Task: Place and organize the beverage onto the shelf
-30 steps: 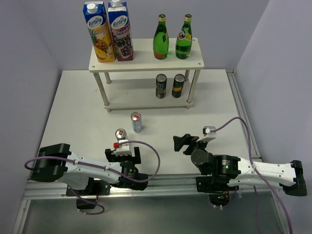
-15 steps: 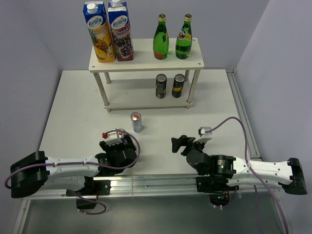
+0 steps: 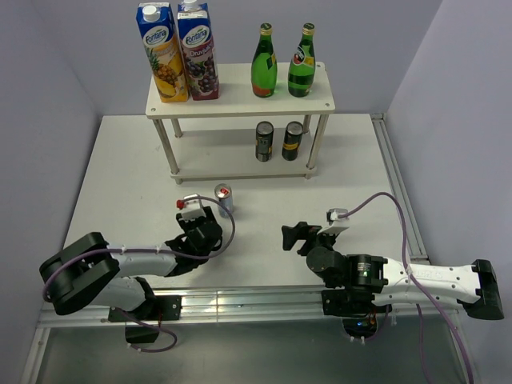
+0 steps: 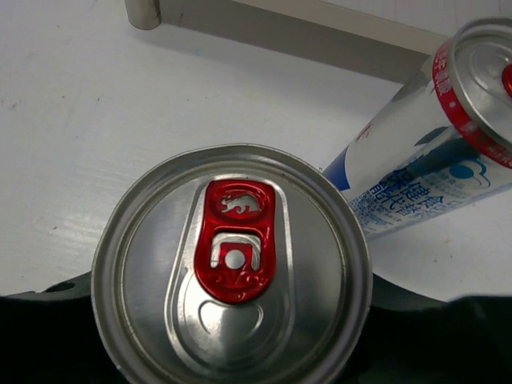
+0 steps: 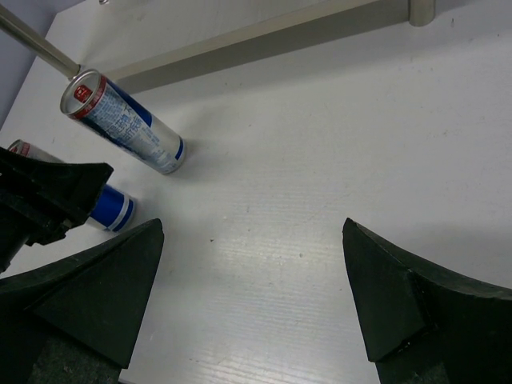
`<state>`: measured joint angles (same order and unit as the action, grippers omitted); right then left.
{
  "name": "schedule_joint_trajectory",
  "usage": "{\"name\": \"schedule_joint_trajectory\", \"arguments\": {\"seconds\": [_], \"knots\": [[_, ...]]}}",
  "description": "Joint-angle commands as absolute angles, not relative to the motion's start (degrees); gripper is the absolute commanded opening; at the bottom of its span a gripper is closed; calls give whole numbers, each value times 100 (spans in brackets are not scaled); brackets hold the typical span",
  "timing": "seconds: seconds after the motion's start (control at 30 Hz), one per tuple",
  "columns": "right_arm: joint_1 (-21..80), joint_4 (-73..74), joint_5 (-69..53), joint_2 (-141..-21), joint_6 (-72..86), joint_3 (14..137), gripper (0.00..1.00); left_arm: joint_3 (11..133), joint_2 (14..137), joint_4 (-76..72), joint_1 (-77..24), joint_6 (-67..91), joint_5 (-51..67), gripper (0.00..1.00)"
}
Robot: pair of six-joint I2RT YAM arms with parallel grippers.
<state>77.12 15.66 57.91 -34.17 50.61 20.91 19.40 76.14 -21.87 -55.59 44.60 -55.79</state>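
Two slim silver cans with red tabs are in front of the shelf, one on the table and the other held just above it. The free can stands just before the shelf's lower board. The other can sits a little nearer, between the jaws of my left gripper, which is shut on it; from above the gripper hides it. My right gripper hangs open over bare table to the right of both cans, holding nothing.
Two juice cartons and two green bottles stand on the shelf's top board. Two dark cans sit on the lower board. Walls close in the table at left, right and back.
My left arm reached forward over the nearer can and its jaws closed on it. The right gripper shifted only slightly and stayed open.
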Motion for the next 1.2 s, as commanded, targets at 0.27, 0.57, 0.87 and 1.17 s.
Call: {"name": "schedule_joint_trajectory", "arguments": {"seconds": [0.27,0.57,0.87,1.17], "knots": [[7743,1512,6117,-3208,5194,1890,100,2662,7006,-1714,-5362,3701,-5529,0],[7752,1407,6091,-3085,5107,1846,100,3813,6794,-1819,-4123,2383,-4678,0],[7743,1573,6091,-2909,5124,1819,100,4973,7891,-2381,-2928,1855,-3710,0],[7752,1591,6091,-2935,5185,1811,100,5747,9236,-2926,-2716,1644,-3516,0]]}}
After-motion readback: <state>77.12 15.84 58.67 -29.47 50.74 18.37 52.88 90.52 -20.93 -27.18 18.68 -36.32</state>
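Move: Roughly 27 cm ahead of the left hand, 4 cm to its left and 4 cm below lies the free left end of the lower shelf, where the can already in its fingers is headed. The shelf's front left post is 20 cm ahead, 10 cm left; the remaining silver can 9 cm ahead, 7 cm right; the nearer black can 28 cm ahead, 19 cm right. From the right hand that shelf spot is some 36 cm ahead, 32 cm left, 12 cm below. Keeping its grip on the blue-and-silver can, the left hand lifts it from the table and swings it forward about 18 cm towards the left end of the lower shelf, drifting some 4 cm left. It climbs about 13 cm on the way, its fingers tipping up slightly, then sinks a couple of centimetres while still reaching forward. ##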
